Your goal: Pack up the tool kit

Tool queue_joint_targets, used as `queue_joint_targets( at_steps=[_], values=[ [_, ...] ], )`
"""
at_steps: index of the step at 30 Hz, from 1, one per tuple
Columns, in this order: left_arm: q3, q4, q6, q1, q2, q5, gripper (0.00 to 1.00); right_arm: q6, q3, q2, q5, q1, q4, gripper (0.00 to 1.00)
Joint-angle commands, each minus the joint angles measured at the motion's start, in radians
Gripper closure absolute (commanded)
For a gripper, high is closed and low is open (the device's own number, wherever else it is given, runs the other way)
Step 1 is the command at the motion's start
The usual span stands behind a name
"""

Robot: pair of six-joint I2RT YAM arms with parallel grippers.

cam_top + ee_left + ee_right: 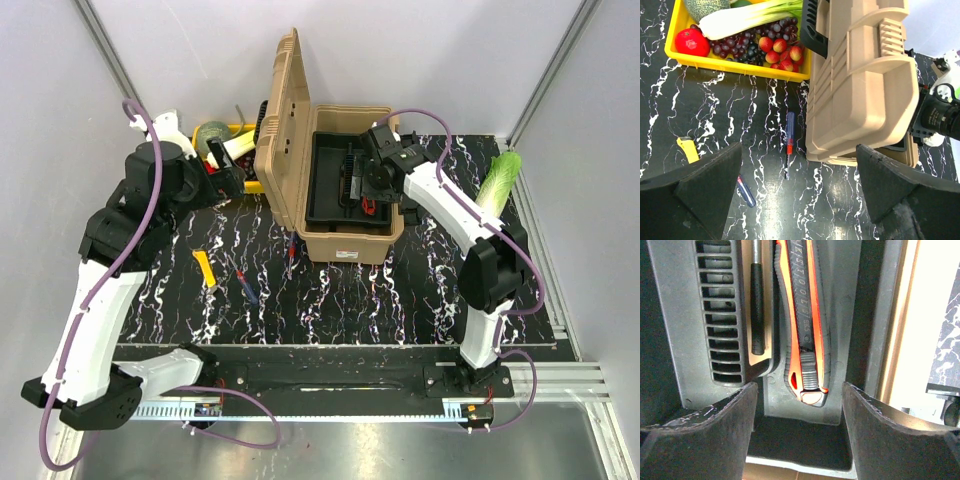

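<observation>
The tan toolbox (pixel 345 240) stands open in the middle of the table, its lid (pixel 285 110) upright on the left and its black tray (pixel 330 200) exposed. My right gripper (pixel 372 185) hangs open over the tray. In the right wrist view an orange-and-black utility knife (pixel 807 315) lies free in a tray slot just beyond the right gripper (pixel 800 405), beside a black-handled tool (pixel 756 305). My left gripper (pixel 797 185) is wide open above the table, holding nothing. On the table lie a red-and-blue screwdriver (pixel 789 137), a blue-handled tool (pixel 746 191) and a yellow tool (pixel 687 149).
A yellow crate (pixel 740 67) of fruit and vegetables stands behind the left arm, next to the lid (pixel 865 80). A leafy green vegetable (pixel 497 180) lies at the table's right edge. Grey walls enclose the table on three sides.
</observation>
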Motion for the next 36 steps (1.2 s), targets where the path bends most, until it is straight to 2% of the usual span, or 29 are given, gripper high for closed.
queue_joint_targets(
  at_steps=[1, 4, 7, 11, 16, 20, 24, 30, 32, 36],
  values=[
    [0.028, -0.002, -0.022, 0.05, 0.002, 0.034, 0.01, -0.002, 0.055, -0.058, -0.022, -0.003, 0.036, 0.24],
    [0.02, -0.039, -0.045, 0.127, 0.013, 0.041, 0.01, -0.002, 0.077, -0.11, -0.045, -0.002, 0.047, 0.24],
    [-0.035, -0.047, -0.07, 0.257, 0.005, 0.104, 0.01, -0.007, 0.106, -0.159, -0.055, -0.002, 0.052, 0.23],
    [-0.202, 0.001, -0.076, 0.421, -0.006, 0.187, 0.01, -0.008, 0.095, -0.222, -0.05, -0.002, 0.058, 0.24],
    [-0.447, 0.088, -0.102, 0.558, 0.023, 0.268, 0.01, -0.021, -0.007, -0.291, -0.084, -0.002, 0.104, 0.24],
    [-0.595, 0.148, -0.124, 0.607, 0.057, 0.242, 0.01, -0.015, -0.084, -0.344, -0.117, -0.002, 0.14, 0.24],
    [-0.673, 0.172, -0.117, 0.623, 0.114, 0.235, 0.03, -0.001, -0.162, -0.406, -0.128, -0.002, 0.171, 0.24],
    [-0.724, 0.269, -0.124, 0.624, 0.252, 0.256, 0.18, -0.002, -0.245, -0.463, -0.124, -0.003, 0.202, 0.24],
    [-0.725, 0.294, -0.124, 0.624, 0.31, 0.259, 0.28, -0.004, -0.256, -0.468, -0.13, -0.003, 0.202, 0.24],
    [-0.739, 0.327, -0.13, 0.624, 0.413, 0.235, 0.33, -0.005, -0.264, -0.482, -0.131, -0.006, 0.2, 0.24]
  ],
)
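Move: The yellow knife lies on the table far below the left hand, some 40 cm down, about 12 cm to its left and 2 cm ahead. The blue screwdriver is about 9 cm to the right of that knife and 2 cm nearer the robot. From the right hand, the yellow knife is about 36 cm left, 12 cm back and 17 cm lower, while the just-released red knife lies in the tray some 3 cm below, its middle about 4 cm ahead. The left hand swings about 13 cm to its left and drops steeply, some 34 cm in all, towards the yellow knife, tipping down by nearly 50 degrees and turning counter-clockwise until the fingers point almost straight at the table, their gap narrowing from wide open to about two thirds without touching the knife. Meanwhile the right hand, already empty and open, rises about 14 cm away from the red knife in the tray, then sinks some 4 cm while drawing back about 6 cm towards the box's near edge, fingers staying open. ##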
